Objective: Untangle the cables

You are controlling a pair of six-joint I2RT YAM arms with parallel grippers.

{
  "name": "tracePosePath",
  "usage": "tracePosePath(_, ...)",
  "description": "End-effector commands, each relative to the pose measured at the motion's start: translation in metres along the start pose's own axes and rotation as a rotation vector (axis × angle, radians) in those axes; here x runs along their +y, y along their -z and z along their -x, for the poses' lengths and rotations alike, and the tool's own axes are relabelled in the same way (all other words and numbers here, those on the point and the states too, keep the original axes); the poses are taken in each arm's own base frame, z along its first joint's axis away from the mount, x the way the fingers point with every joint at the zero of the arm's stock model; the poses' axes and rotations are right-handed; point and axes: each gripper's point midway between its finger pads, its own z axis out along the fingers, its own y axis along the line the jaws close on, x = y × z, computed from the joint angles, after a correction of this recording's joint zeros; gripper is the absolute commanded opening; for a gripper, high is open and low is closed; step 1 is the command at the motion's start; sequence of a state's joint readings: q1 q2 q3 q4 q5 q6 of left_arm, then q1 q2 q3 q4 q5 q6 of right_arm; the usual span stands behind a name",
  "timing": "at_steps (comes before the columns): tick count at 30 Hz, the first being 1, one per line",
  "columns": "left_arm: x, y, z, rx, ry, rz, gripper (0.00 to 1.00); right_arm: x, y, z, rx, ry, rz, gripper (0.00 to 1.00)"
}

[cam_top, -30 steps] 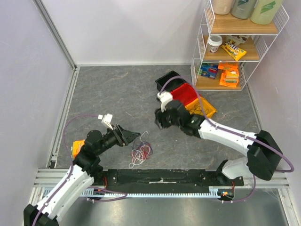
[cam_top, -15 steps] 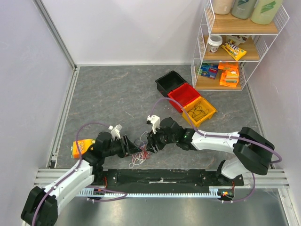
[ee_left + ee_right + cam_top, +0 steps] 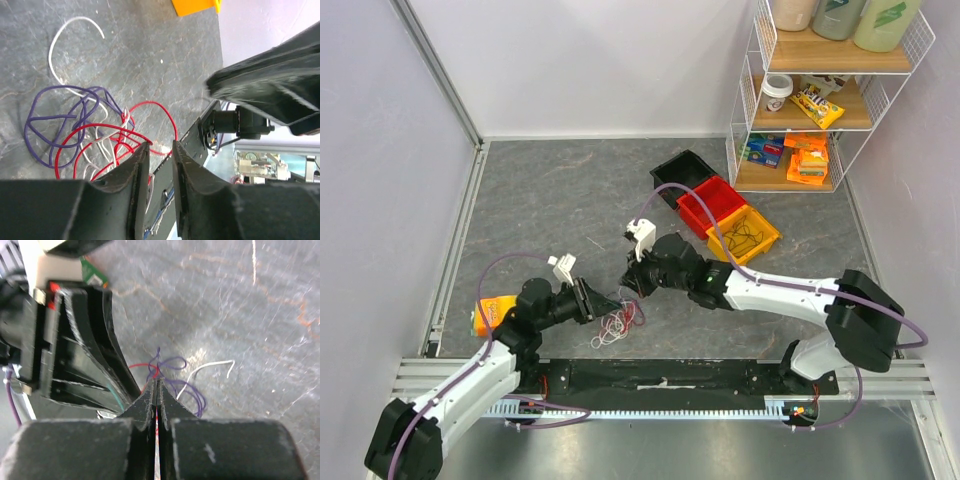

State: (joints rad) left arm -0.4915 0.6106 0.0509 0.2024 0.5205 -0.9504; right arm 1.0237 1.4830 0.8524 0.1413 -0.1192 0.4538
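Observation:
The cables [image 3: 617, 322] form a small loopy tangle of red, white and dark purple strands on the grey floor near the front rail. My left gripper [image 3: 614, 301] sits low at the tangle's left edge. In the left wrist view its jaws [image 3: 160, 146] stand a narrow gap apart, and a red loop of the cables [image 3: 85, 130] runs just past the fingertips. From the right, my right gripper [image 3: 632, 291] reaches over the tangle. Its jaws [image 3: 156, 381] are pressed together, with purple and red strands of the cables [image 3: 175, 371] lying beyond the tips.
A black bin [image 3: 678, 175], a red bin [image 3: 712, 200] and a yellow bin [image 3: 745, 232] stand in a row behind the right arm. A wire shelf [image 3: 810, 100] fills the back right corner. An orange object [image 3: 485, 315] lies by the left arm. The front rail [image 3: 660, 375] is close.
The right arm swung sideways over the tangle and its jaws shut. The left gripper moved in to the tangle and its jaws narrowed.

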Motion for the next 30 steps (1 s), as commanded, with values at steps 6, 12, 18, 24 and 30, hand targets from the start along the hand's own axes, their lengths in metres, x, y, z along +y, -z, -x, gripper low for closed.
tracePosePath(6, 0.021, -0.004, 0.016, -0.141, -0.014, 0.046, 0.16, 0.001, 0.024, 0.085, -0.206, 0.026, -0.103, 0.0)
tracePosePath(12, 0.033, -0.009, 0.01, -0.109, 0.015, 0.088, 0.12, -0.086, 0.03, 0.11, -0.223, 0.014, -0.418, 0.57)
tracePosePath(18, 0.032, -0.01, 0.012, -0.112, 0.005, 0.078, 0.13, -0.196, 0.027, 0.137, 0.017, 0.28, -0.956, 0.66)
tracePosePath(24, 0.033, -0.009, 0.012, -0.13, 0.006, 0.077, 0.14, -0.238, 0.013, 0.139, 0.136, 0.346, -1.158, 0.66)
tracePosePath(30, 0.034, -0.01, 0.012, -0.12, 0.005, 0.082, 0.14, -0.26, -0.005, 0.122, 0.181, 0.337, -1.199, 0.65)
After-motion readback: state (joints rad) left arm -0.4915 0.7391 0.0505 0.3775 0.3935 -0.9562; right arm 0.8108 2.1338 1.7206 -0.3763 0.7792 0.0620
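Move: The red cable of the tangle lies at the left hand's fingertips, its middle roughly 2 cm back, 2 cm to the right and 4 cm below; the purple cable is about 1 cm ahead and 5 cm right, the white one 6 cm back and 1 cm left. From the right hand, the loose red end at the red bin's near-left corner is about 24 cm ahead, 10 cm right, with the black bin 30 ahead and 12 right, the red bin 23 ahead and 18 right. Up some 6 cm off the tangle first, then sweeping forward about 25 cm and 9 cm to the right, the right hand heads for the corner between the black and red bins, opening its fingers wide on the way, swinging and rolling to point forward, and sinking about 7 cm at the end. The left hand eases 3 cm forward, turns slightly counter-clockwise and closes its half-open fingers on the red cable. ##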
